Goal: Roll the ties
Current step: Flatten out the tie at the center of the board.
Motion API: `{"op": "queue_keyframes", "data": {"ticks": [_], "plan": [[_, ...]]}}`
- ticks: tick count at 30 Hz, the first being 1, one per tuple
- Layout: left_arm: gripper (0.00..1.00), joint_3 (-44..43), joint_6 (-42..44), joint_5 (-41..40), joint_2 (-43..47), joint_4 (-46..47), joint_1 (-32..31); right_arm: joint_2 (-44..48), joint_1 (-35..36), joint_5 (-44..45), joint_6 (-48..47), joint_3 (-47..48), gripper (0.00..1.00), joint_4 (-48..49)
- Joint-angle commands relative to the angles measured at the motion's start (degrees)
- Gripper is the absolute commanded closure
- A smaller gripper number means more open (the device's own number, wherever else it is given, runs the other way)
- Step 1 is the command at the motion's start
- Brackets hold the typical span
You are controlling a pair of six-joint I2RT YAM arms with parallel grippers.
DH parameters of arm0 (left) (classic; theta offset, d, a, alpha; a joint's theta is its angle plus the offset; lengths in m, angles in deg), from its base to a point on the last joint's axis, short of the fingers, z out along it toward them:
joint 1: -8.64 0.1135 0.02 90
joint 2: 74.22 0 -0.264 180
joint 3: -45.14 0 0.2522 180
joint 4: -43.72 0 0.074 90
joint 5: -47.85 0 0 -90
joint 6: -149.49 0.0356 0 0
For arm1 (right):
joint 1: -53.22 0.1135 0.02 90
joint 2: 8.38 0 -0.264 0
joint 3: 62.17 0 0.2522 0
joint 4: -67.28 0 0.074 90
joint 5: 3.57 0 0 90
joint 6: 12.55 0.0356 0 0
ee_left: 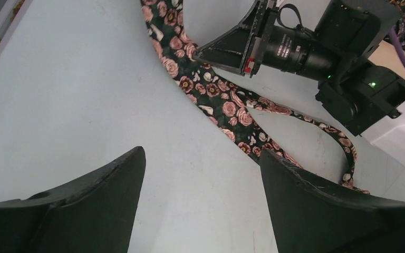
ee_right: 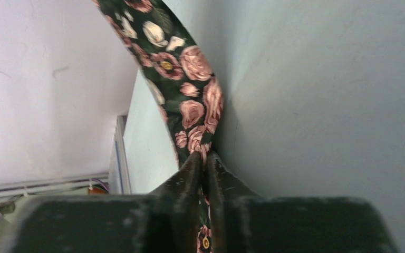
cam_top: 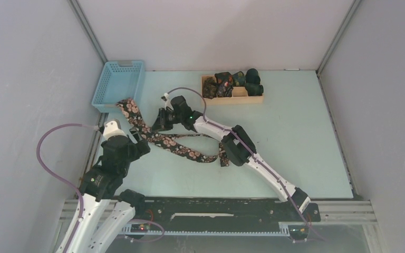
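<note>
A long dark tie [cam_top: 176, 143] with pinkish roses lies across the left half of the table, its wide end draped over the blue basket's rim. My right gripper [cam_top: 158, 122] is shut on this tie partway along; in the right wrist view the fabric [ee_right: 190, 95] is pinched between the closed fingers [ee_right: 204, 158]. My left gripper [cam_top: 137, 138] stands open just left of the tie, over bare table [ee_left: 200, 174], with the tie [ee_left: 221, 105] beyond its fingertips. Several rolled dark ties [cam_top: 232, 81] fill a wooden tray at the back.
A blue plastic basket [cam_top: 117, 84] stands at the back left corner. The wooden tray [cam_top: 237, 98] sits at the back centre. White walls enclose the table on three sides. The right arm [cam_top: 253, 158] stretches diagonally across the middle.
</note>
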Motion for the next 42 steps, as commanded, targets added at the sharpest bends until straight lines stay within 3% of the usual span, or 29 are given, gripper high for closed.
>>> {"op": "queue_keyframes", "data": {"ticks": [1, 2, 10, 15, 23, 32, 38, 42], "plan": [[0.15, 0.91, -0.59, -0.25, 0.17, 1.85, 0.36, 0.26, 0.85, -0.43, 2.09, 0.25, 0.97, 4.36], [0.15, 0.9, -0.54, -0.33, 0.2, 1.85, 0.41, 0.64, 0.92, -0.45, 2.72, -0.51, 1.0, 5.26], [0.16, 0.9, -0.55, -0.62, 1.06, 1.82, 0.33, 12.18, -0.4, 0.14, 5.31, -12.86, 1.0, 9.16], [0.16, 0.99, -0.54, -0.56, 1.59, 1.77, 0.25, 27.25, -4.55, 5.53, 7.21, -30.99, 1.0, 10.14], [0.16, 0.99, -0.53, -0.59, 1.46, 1.75, -0.02, 46.21, -13.32, 4.72, 5.84, -56.65, 1.0, 12.03], [0.17, 0.99, -0.29, 0.31, 0.23, 1.96, -0.28, 68.04, -24.01, 9.39, -7.64, -74.8, 1.0, -7.5], [0.17, 1.15, 0.2, 1.76, -1.0, 2.42, -0.59, 84.8, -32.49, 19.14, -12.33, -84.72, 1.0, -18.17], [0.17, 1.29, 0.94, 3.56, -2.22, 3.27, -0.67, 95.46, -34.81, 32.22, -15.78, -85.38, 1.0, -28.37]]}}
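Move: The right hand is low over the tie with the cloth already between its nearly shut fingers; the tie's middle is about 9 cm to its right and 4 cm back. The blue basket stands some 16 cm left and 21 cm ahead, the wooden box 33 cm right and 19 cm ahead. From the left hand, the tie's middle lies roughly 13 cm ahead, 13 cm right and 18 cm below. Right fingers finish pinching the tie and draw it about 43 cm right, rising some 13 cm, wrist turning clockwise. ##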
